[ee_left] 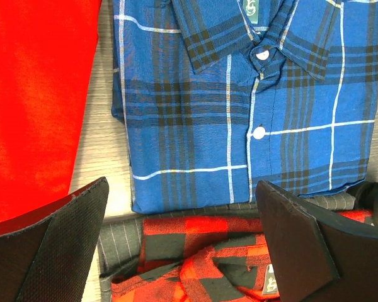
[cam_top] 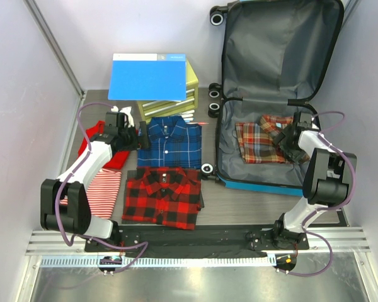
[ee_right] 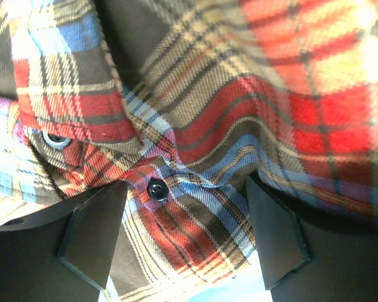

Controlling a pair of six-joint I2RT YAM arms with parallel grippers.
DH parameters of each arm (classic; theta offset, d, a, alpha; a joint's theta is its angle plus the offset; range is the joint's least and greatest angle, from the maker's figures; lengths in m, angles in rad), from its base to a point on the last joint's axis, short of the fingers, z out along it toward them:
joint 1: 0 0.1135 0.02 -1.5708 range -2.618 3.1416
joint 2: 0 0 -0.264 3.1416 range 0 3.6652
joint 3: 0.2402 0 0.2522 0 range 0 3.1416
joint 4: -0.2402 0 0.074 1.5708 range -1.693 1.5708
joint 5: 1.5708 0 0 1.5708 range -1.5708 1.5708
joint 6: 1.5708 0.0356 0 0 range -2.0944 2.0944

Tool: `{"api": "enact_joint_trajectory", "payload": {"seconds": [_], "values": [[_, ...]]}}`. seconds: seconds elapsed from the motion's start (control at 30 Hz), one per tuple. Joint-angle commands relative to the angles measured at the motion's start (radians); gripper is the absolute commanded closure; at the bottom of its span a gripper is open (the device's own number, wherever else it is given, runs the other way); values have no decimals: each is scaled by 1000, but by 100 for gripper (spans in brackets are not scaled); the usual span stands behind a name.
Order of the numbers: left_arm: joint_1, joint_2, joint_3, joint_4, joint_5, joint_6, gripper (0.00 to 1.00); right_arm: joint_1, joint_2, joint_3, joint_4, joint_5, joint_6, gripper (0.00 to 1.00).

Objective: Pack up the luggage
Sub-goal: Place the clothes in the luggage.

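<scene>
The luggage lies open at the back right, its grey-lined lid leaning on the wall. A red-and-tan plaid shirt lies folded in its base. My right gripper is low over that shirt's collar end, open, with cloth lying between the spread fingers. My left gripper hovers open at the left edge of a folded blue plaid shirt, holding nothing. A red-and-black check shirt lies just in front of the blue one.
A red garment and a red-and-white striped shirt lie at the left. A blue folder rests on a yellow-green drawer box at the back. Grey pinstriped cloth shows under the check shirt. Walls close in both sides.
</scene>
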Motion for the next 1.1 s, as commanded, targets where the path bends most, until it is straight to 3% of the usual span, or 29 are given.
{"api": "enact_joint_trajectory", "payload": {"seconds": [0.0, 0.2, 0.43, 0.53, 0.6, 0.8, 0.93, 1.07], "values": [[-3, -2, 8, 23, 12, 15, 0, 9, -39, -43, 65, 51, 203, 19], [-4, 12, 13, 37, 7, 9, 0, 21, -125, -69, 68, 71, 252, 19], [-1, 28, 33, 39, 17, 20, 0, 69, -287, 47, -63, 152, 141, 19], [0, 32, 37, 40, 27, 29, 0, 141, -335, 114, -99, 192, 73, 19], [0, 39, 43, 37, 30, 28, 0, 252, -332, 174, -108, 192, 16, 19], [25, 38, 39, 45, 64, 0, 0, 587, -142, 373, -108, -29, -85, 20], [51, 6, 16, 46, 66, -15, 0, 757, 3, 501, -100, -47, -102, 21], [68, -27, -16, 51, 60, -38, 0, 808, 154, 605, -110, -72, -48, 21]]}}
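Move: My right hand is down in the luggage over the right part of the brown plaid shirt, whose middle is some 8 cm to its left and 2 cm farther out. The blue plaid shirt lies outside the luggage, about 47 cm to my right hand's left, 2 cm ahead and 3 cm lower. The red-and-black shirt is about 20 cm nearer than the blue one. From my left hand, the blue shirt is roughly 11 cm right, level, and 11 cm down. I lift my right hand off the brown shirt with the fingers held wide, slowly at first with a slight clockwise twist, climbing nearly 20 cm. Still rising, I swing fast to the left, over the luggage's near-side rim towards the blue shirt, about 33 cm in all. My wrist turns some 45 degrees counter-clockwise, and I begin sinking near the blue shirt's right edge. ##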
